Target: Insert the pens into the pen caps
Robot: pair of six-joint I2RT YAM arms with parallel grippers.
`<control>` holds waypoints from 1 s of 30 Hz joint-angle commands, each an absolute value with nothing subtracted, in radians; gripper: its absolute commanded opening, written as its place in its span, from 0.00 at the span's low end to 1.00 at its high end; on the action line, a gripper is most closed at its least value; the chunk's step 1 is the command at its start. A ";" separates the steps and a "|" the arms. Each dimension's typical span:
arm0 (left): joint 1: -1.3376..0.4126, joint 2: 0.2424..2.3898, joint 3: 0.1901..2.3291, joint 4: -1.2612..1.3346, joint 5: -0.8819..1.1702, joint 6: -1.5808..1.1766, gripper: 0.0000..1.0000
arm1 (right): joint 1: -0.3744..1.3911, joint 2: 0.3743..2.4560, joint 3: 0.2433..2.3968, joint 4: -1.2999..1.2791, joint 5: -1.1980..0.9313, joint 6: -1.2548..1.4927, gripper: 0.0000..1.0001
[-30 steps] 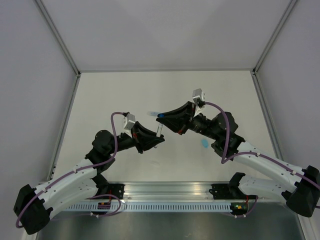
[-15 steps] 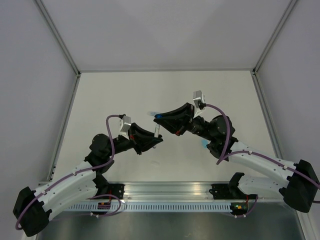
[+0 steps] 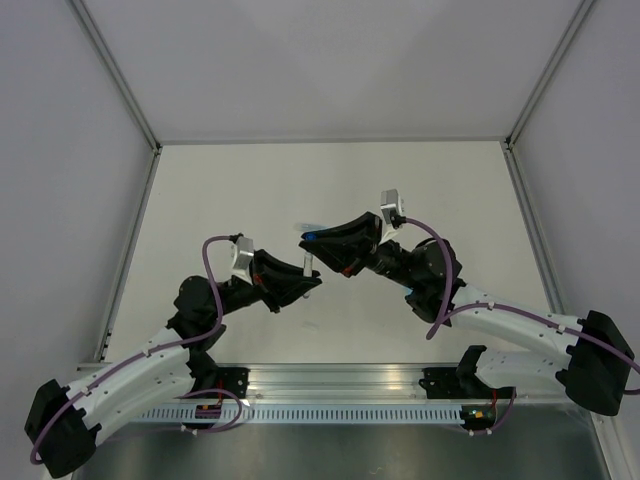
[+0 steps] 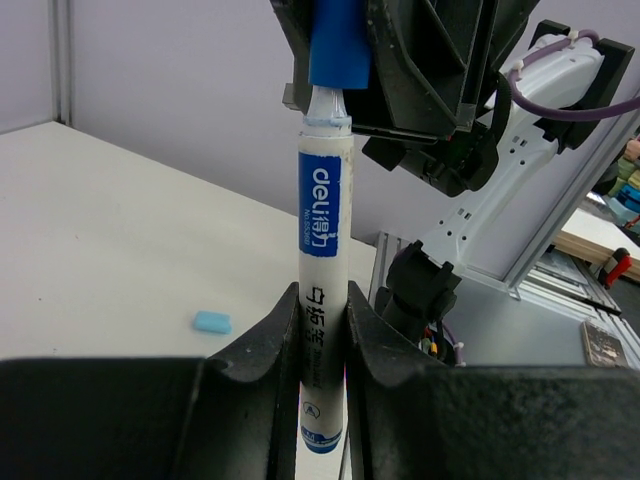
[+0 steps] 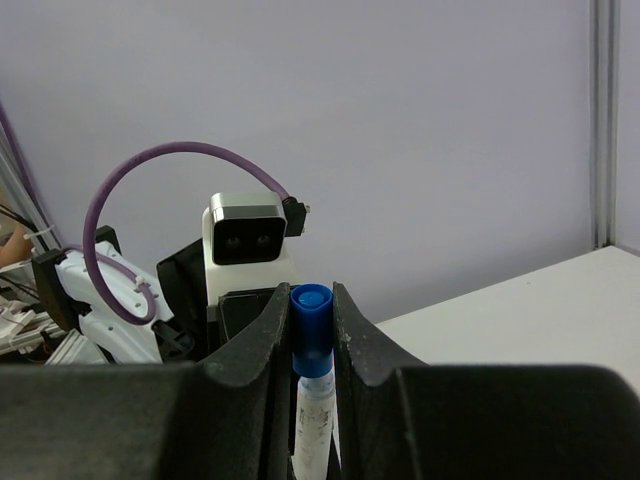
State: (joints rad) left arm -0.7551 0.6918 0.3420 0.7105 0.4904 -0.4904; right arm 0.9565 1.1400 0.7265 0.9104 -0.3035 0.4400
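Observation:
My left gripper point(image 4: 322, 300) is shut on a white pen point(image 4: 322, 200) with a blue label, held upright above the table. The pen's pale tip sits in the mouth of a dark blue pen cap point(image 4: 338, 45). My right gripper point(image 5: 311, 295) is shut on that cap point(image 5: 311, 330), and the white barrel point(image 5: 312, 430) shows just below it. In the top view the two grippers meet at mid-table, the left one point(image 3: 310, 280) below the right one point(image 3: 312, 238), with the pen point(image 3: 308, 262) between them.
A pale blue block point(image 4: 212, 322) lies on the table, seen past the left jaws. Another pale thing point(image 3: 303, 226) lies just beyond the right gripper's tip. White walls with metal posts close in the table on three sides.
Both grippers have shifted a little to the left together, keeping their holds. The cap now sits closer down on the pen's tip.

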 commanded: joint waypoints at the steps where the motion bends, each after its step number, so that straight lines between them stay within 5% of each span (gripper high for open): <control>1: -0.749 0.675 0.337 0.767 0.368 -0.523 0.02 | 0.994 1.143 0.730 0.905 -0.347 0.419 0.00; 5: -0.749 0.652 0.330 0.756 0.341 -0.517 0.02 | 1.015 1.126 0.723 0.852 -0.321 0.390 0.02; 20: -0.747 0.649 0.334 0.738 0.328 -0.495 0.02 | 1.066 1.120 0.779 0.704 -0.232 0.322 0.38; 30: -0.747 0.650 0.336 0.741 0.344 -0.491 0.02 | 1.068 1.077 0.841 0.572 -0.222 0.278 0.48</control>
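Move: The right hand pinches the blue cap in its fingertips; the pen it sits on runs down from there, its middle roughly 8 cm below and 2 cm back. From the left hand, which grips the pen's barrel, the cap is some 9 cm above and 2 cm ahead. On the table, about 37 cm below the right hand, a light-blue pen lies 25 cm ahead and 4 cm left, and a light-blue cap 8 cm ahead and 21 cm to the right. Down and a little left goes the right hand, about 2.5 cm in all, its fingertips tipping some 10 degrees lower. It first sinks with the cap still pinched, then halfway through opens its fingers to about half, letting go of the cap as they drop beside the cap's lower end. The left hand keeps its grip on the pen and drifts about 1 cm forward and 1 cm left. ##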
